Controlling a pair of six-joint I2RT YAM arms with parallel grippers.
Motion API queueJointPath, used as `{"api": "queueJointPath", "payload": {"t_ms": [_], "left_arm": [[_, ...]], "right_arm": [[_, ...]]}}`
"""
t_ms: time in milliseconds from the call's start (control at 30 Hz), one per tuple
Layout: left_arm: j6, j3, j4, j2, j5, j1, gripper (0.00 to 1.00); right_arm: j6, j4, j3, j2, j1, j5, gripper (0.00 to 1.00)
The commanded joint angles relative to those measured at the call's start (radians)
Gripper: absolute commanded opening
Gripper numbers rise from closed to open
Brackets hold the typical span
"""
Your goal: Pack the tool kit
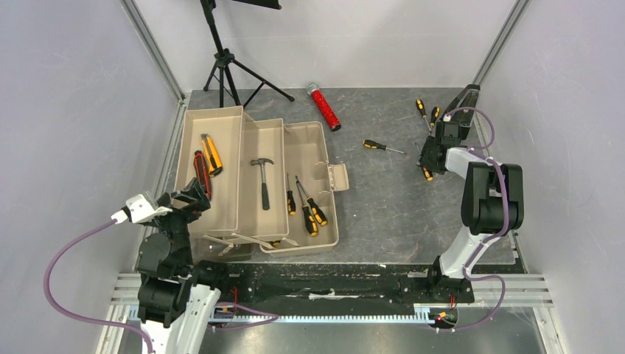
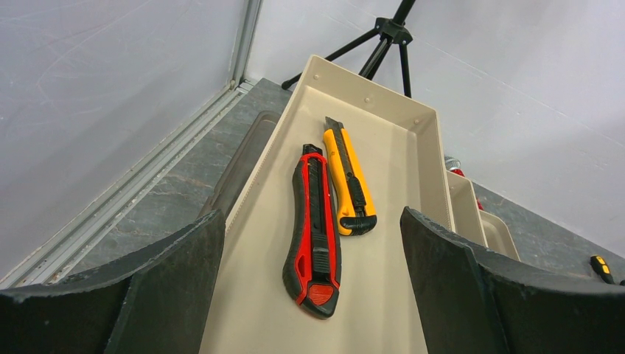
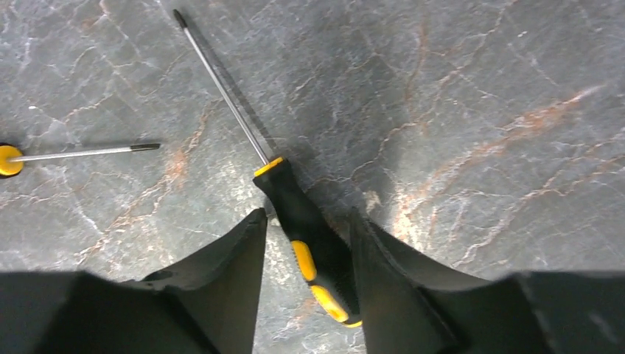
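The tan toolbox lies open at the left with its trays folded out. An orange utility knife and a red utility knife lie in the left tray. A small hammer lies in the middle tray, and black-orange screwdrivers in the right one. My left gripper hovers open over the near end of the knife tray, just short of the red knife. My right gripper straddles the handle of a screwdriver lying on the table. Its right finger touches the handle; a gap shows on the left.
More screwdrivers lie loose on the dark table: one mid-table, two at the back right. A red glittery cylinder lies behind the toolbox. A tripod stands at the back left, a black wedge-shaped object by the right wall.
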Motion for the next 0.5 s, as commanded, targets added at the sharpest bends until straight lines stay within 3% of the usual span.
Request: {"api": "queueJointPath", "payload": {"t_ms": [0, 100, 233, 467], "left_arm": [[0.034, -0.009, 0.04, 0.0, -0.012, 0.005, 0.93], [0.035, -0.009, 0.041, 0.0, -0.01, 0.005, 0.93], [0.034, -0.009, 0.041, 0.0, -0.01, 0.005, 0.93], [0.035, -0.008, 0.041, 0.004, -0.01, 0.005, 0.93]], "right_arm": [[0.013, 0.043, -0.011, 0.001, 0.0, -0.08, 0.4], [0.028, 0.069, -0.05, -0.034, 0.002, -0.1, 0.24], [0.042, 0.077, -0.077, -0.098, 0.013, -0.104, 0.11], [0.074, 0.084, -0.095, -0.269, 0.095, -0.156, 0.03]]}}
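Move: The screwdriver I want lies between my right hand's open fingers, with its handle at the pads and its middle about 2 cm ahead, 1 cm left and 1 cm below. Another screwdriver lies some 12 cm left of that hand and 6 cm farther out. Two more lie nearly straight ahead, about 16 cm and 14 cm out, the nearer one 2 cm to the right. From my left hand it is roughly 24 cm ahead, 60 cm right and 28 cm down. I close my right fingers on the black-and-yellow handle while edging left close to the table. Once they pinch it, I swing left towards the open tool box and start lifting, going about 4 cm left and 2.5 cm up in all, drawing back 1 cm and tilting the wrist slightly. ##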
